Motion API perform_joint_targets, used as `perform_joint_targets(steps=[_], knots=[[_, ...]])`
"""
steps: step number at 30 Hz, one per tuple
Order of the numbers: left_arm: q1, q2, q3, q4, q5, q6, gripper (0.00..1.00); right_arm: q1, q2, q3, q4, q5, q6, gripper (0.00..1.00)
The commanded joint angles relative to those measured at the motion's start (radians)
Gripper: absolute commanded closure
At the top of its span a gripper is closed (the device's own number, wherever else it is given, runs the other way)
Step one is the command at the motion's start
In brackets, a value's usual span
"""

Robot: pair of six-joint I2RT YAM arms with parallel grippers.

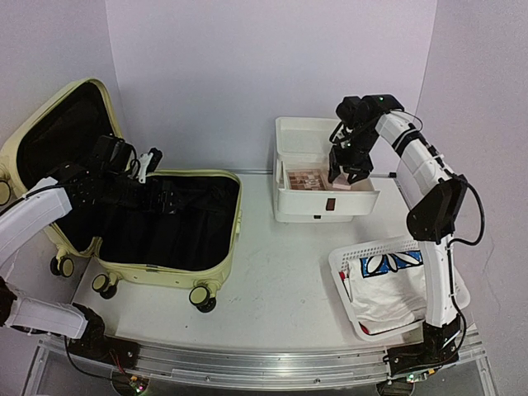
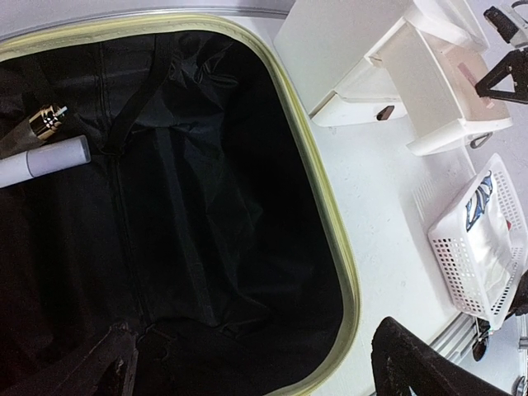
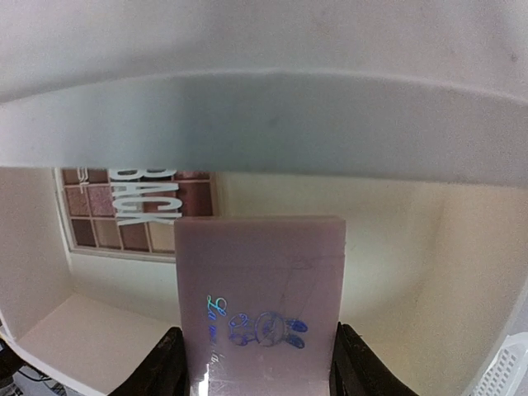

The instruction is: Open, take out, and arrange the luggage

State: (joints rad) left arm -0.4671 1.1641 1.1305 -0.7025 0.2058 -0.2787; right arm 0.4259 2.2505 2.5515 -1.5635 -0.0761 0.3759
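The luggage [image 1: 157,276], a pale yellow-green suitcase, lies open at the left with its lid [image 1: 49,107] propped up and its black lining [image 2: 206,206] showing. My left gripper [image 1: 165,200] hovers over the lower shell, open and holding nothing; its fingers [image 2: 412,363] frame the lining. A white tube [image 2: 49,161] and a gold-capped item [image 2: 45,122] lie in the suitcase. My right gripper [image 3: 257,363] is shut on a flat pink case [image 3: 260,305] with a holographic rabbit logo. It holds the case over the pulled-out top drawer [image 1: 318,180].
The white drawer box [image 1: 326,206] stands at the back right, an eyeshadow palette [image 3: 124,219] lying in its open drawer. A white mesh basket [image 1: 355,252] at the front right holds a white bag with blue print [image 1: 392,262].
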Motion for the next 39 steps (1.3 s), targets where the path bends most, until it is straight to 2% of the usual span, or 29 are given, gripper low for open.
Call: perform_joint_targets(steps=[1,5,12,20,28,32,36,39], knots=[[0.011,-0.008,0.008,0.053,0.002,0.022,0.0,-0.007,0.032,0.048,-0.06,0.076,-0.029,0.67],[0.017,-0.012,0.008,0.053,0.004,0.024,0.01,-0.007,0.041,0.042,-0.033,0.158,-0.05,0.66],[0.019,-0.016,0.015,0.053,0.007,0.018,0.01,-0.008,0.061,-0.019,0.045,0.211,-0.082,0.57],[0.021,-0.03,0.018,0.054,0.012,0.012,0.0,-0.007,0.089,-0.018,0.098,0.204,-0.08,0.5],[0.021,-0.044,0.012,0.053,0.022,0.006,0.01,-0.007,-0.016,-0.017,0.075,0.132,-0.066,0.17],[0.021,-0.039,0.021,0.053,0.037,-0.003,0.01,-0.007,-0.122,-0.004,0.02,0.102,-0.057,0.17],[0.022,-0.036,0.022,0.054,0.043,-0.011,0.01,-0.007,-0.304,-0.193,0.072,0.085,-0.083,0.17],[0.022,-0.018,0.03,0.054,0.051,-0.013,0.01,-0.006,-0.423,-0.402,0.128,-0.008,-0.117,0.18]])
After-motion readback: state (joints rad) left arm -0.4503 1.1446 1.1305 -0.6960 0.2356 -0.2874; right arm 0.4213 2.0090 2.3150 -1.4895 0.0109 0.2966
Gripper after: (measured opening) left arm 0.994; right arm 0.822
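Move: The pink box is already gripped in the right hand over the open drawer; its spot on the drawer floor lies about 3 cm ahead, 2 cm to the right and 6 cm below. The eyeshadow palette lies some 3 cm ahead, 7 cm to the left, at the spot's height; the drawer's red handle about 5 cm back, straight below by 6 cm. From the left hand the spot is roughly 15 cm ahead and 40 cm right, 10 cm lower. Right hand lowers the pink box about 4 cm, forward and rightward, opens beside the palette, withdraws up and back. ##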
